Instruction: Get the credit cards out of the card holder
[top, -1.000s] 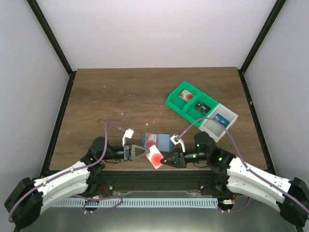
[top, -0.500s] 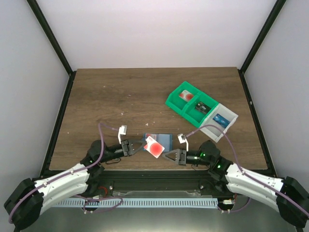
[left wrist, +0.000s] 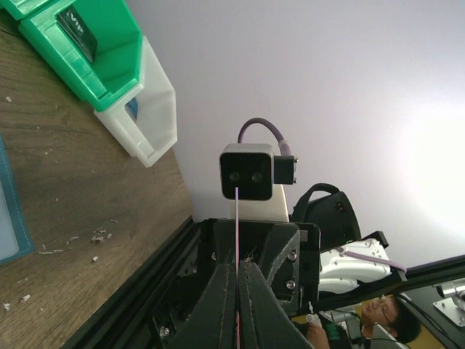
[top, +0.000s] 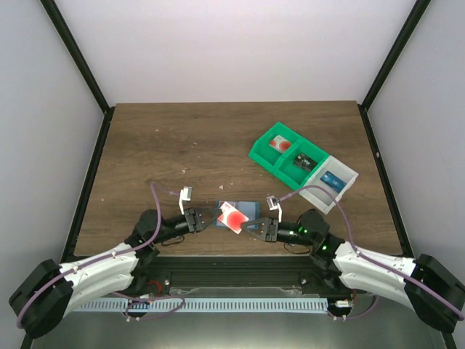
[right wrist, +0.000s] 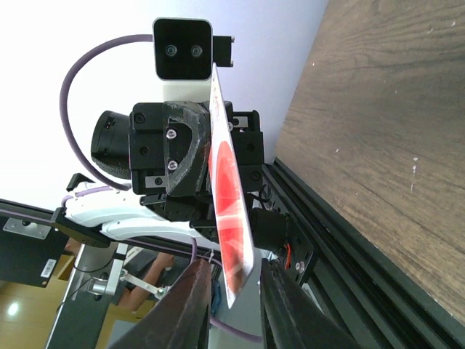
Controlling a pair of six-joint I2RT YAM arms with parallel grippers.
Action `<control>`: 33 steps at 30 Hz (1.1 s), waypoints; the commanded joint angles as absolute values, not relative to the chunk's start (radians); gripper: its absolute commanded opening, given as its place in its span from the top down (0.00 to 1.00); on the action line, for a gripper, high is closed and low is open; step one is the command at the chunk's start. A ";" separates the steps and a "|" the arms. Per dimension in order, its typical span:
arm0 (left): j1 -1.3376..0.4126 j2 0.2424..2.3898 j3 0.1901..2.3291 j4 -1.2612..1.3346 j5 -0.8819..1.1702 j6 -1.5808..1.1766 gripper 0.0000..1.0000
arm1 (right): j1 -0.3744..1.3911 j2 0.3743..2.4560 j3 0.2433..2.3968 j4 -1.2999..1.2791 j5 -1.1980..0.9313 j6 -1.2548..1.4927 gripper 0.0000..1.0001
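A pale credit card with a red round mark hangs in the air over the near table edge, pinched at its left end by my left gripper, which is shut on it. In the left wrist view the card shows edge-on, rising from between the closed fingers. My right gripper faces it from the right. Its jaws stand apart around the card's free corner with a gap on each side. The teal card holder lies flat on the table just behind the card.
A row of green bins ending in a white bin sits at the right rear, with cards in the compartments. They show in the left wrist view as a green bin and a white bin. A black frame rail runs along the near table edge.
The card has stayed with the left gripper. The right gripper drew back, then came forward again around the card's free end.
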State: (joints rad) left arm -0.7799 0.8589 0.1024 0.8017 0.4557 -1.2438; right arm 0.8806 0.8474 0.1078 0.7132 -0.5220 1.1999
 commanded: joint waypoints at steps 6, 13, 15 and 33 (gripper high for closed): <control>-0.785 0.871 0.091 0.871 0.457 -1.253 1.00 | 0.890 0.853 0.155 0.749 -0.476 1.209 0.90; -0.785 0.855 0.090 0.848 0.457 -1.245 0.68 | 0.890 0.849 0.168 0.741 -0.478 1.191 0.99; -0.787 0.836 0.112 0.779 0.446 -1.219 0.45 | 0.890 0.828 0.194 0.674 -0.462 1.164 0.99; -0.759 0.722 0.685 -0.286 0.112 -0.578 0.00 | 0.453 0.933 0.726 -0.119 -0.617 0.760 0.99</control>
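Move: The left gripper already holds the credit card; the right gripper's pads straddle its other corner, about 7 cm to the left hand's right and 4 cm nearer the base. From the right hand, the card's middle is about 3 cm left and 2 cm ahead at its height. The open card holder lies some 7 cm ahead, 2 cm left and 13 cm below. The green box is roughly 28 cm ahead, 17 cm right and 11 cm below. Shut the right gripper on the card's near-right corner while the left holds still, then open the left fully to let go. Back the left gripper off upward about 7 cm, also forward and a little left, and carry the card with the right some 10 cm forward, 8 cm up and slightly right towards the green box, turning it about 15 degrees clockwise. ##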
